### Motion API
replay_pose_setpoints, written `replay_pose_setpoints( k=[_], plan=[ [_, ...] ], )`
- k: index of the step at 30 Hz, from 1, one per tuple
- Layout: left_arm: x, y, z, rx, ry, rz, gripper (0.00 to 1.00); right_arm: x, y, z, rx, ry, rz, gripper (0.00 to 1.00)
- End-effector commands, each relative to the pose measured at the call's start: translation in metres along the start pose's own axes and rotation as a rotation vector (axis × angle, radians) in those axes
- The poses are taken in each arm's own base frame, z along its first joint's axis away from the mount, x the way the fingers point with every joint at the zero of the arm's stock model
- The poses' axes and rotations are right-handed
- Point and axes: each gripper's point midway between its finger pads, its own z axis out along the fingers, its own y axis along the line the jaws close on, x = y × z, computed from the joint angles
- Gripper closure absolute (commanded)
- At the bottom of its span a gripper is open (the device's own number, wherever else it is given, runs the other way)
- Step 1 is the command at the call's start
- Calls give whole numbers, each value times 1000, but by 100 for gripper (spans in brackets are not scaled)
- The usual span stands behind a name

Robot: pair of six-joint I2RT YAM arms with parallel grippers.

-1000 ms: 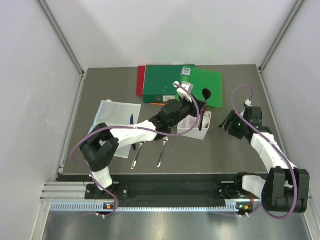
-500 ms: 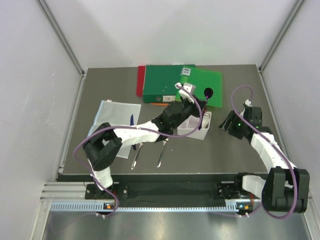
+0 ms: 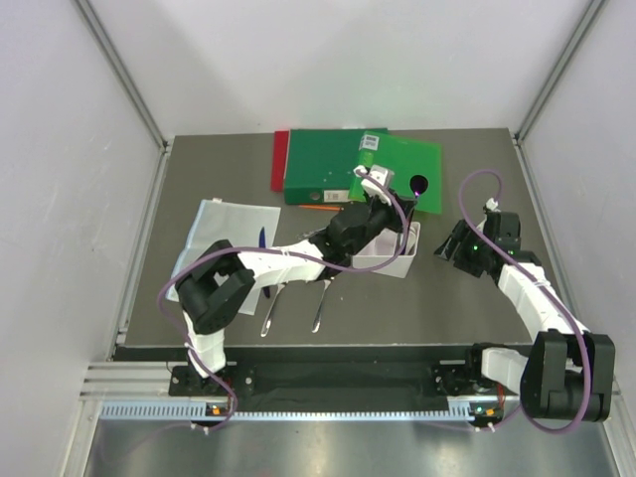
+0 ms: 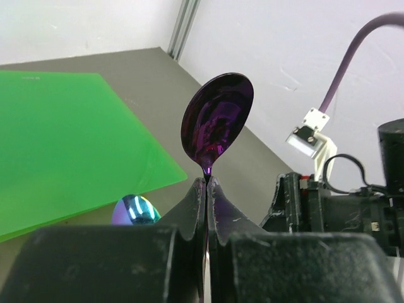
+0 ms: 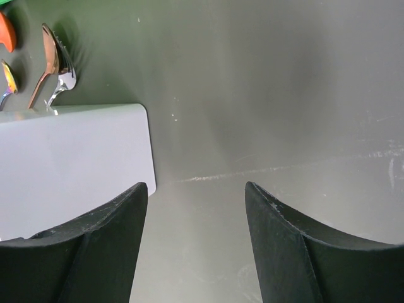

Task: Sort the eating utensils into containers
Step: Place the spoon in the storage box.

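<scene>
My left gripper (image 4: 207,184) is shut on the neck of a purple spoon (image 4: 218,123), whose bowl points up past the fingertips. In the top view the left gripper (image 3: 402,206) hovers over the far end of the white bin (image 3: 382,260), with the purple spoon (image 3: 418,183) sticking out over the green folder. A rainbow spoon (image 4: 134,210) shows just below the fingers. My right gripper (image 3: 449,241) stands open, nothing in it, to the right of the bin. From the right wrist, the open gripper (image 5: 196,192) faces the bin (image 5: 69,158), with silver and orange utensils (image 5: 57,66) beyond it.
Green folder (image 3: 343,164) and red folder (image 3: 279,159) lie at the back. A clear plastic sheet (image 3: 224,234) lies left, a dark blue utensil (image 3: 260,237) on it. Two silver utensils (image 3: 320,303) rest near the front under the left arm. An orange utensil (image 3: 318,208) lies by the folder.
The left gripper has carried the purple spoon a little to the right over the bin. The right arm has not moved.
</scene>
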Motion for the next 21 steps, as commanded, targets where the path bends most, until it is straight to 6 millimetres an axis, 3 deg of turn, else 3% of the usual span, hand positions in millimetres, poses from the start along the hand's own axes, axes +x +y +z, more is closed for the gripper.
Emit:
replay_pose_setpoints(
  k=[1, 7, 12, 21],
  plan=[
    [-31, -14, 8, 37, -105, -8, 100, -10, 3, 0, -19, -27, -20, 37],
    [-15, -4, -6, 17, -68, -6, 100, -10, 2, 3, -18, -24, -18, 36],
    [-15, -6, -12, 16, -55, 14, 80, -9, 2, 6, -22, -17, -14, 37],
    [-12, -10, -9, 25, -45, 21, 68, -6, 0, 3, -13, -22, -15, 37]
  ],
)
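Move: The left hand holds the dark purple spoon bowl-up, its handle pointing down at the storage box, whose middle is about 4 cm to the hand's left, 2 cm back and 13 cm below. The green folder lies about 19 cm straight ahead, 16 cm down; the nearer fork some 19 cm left, 11 cm back and 17 cm down. From the right hand, the box is about 14 cm left, level with it and 3 cm lower. The left hand sinks about 1.5 cm over the box, then opens about a third, letting go of the spoon. ##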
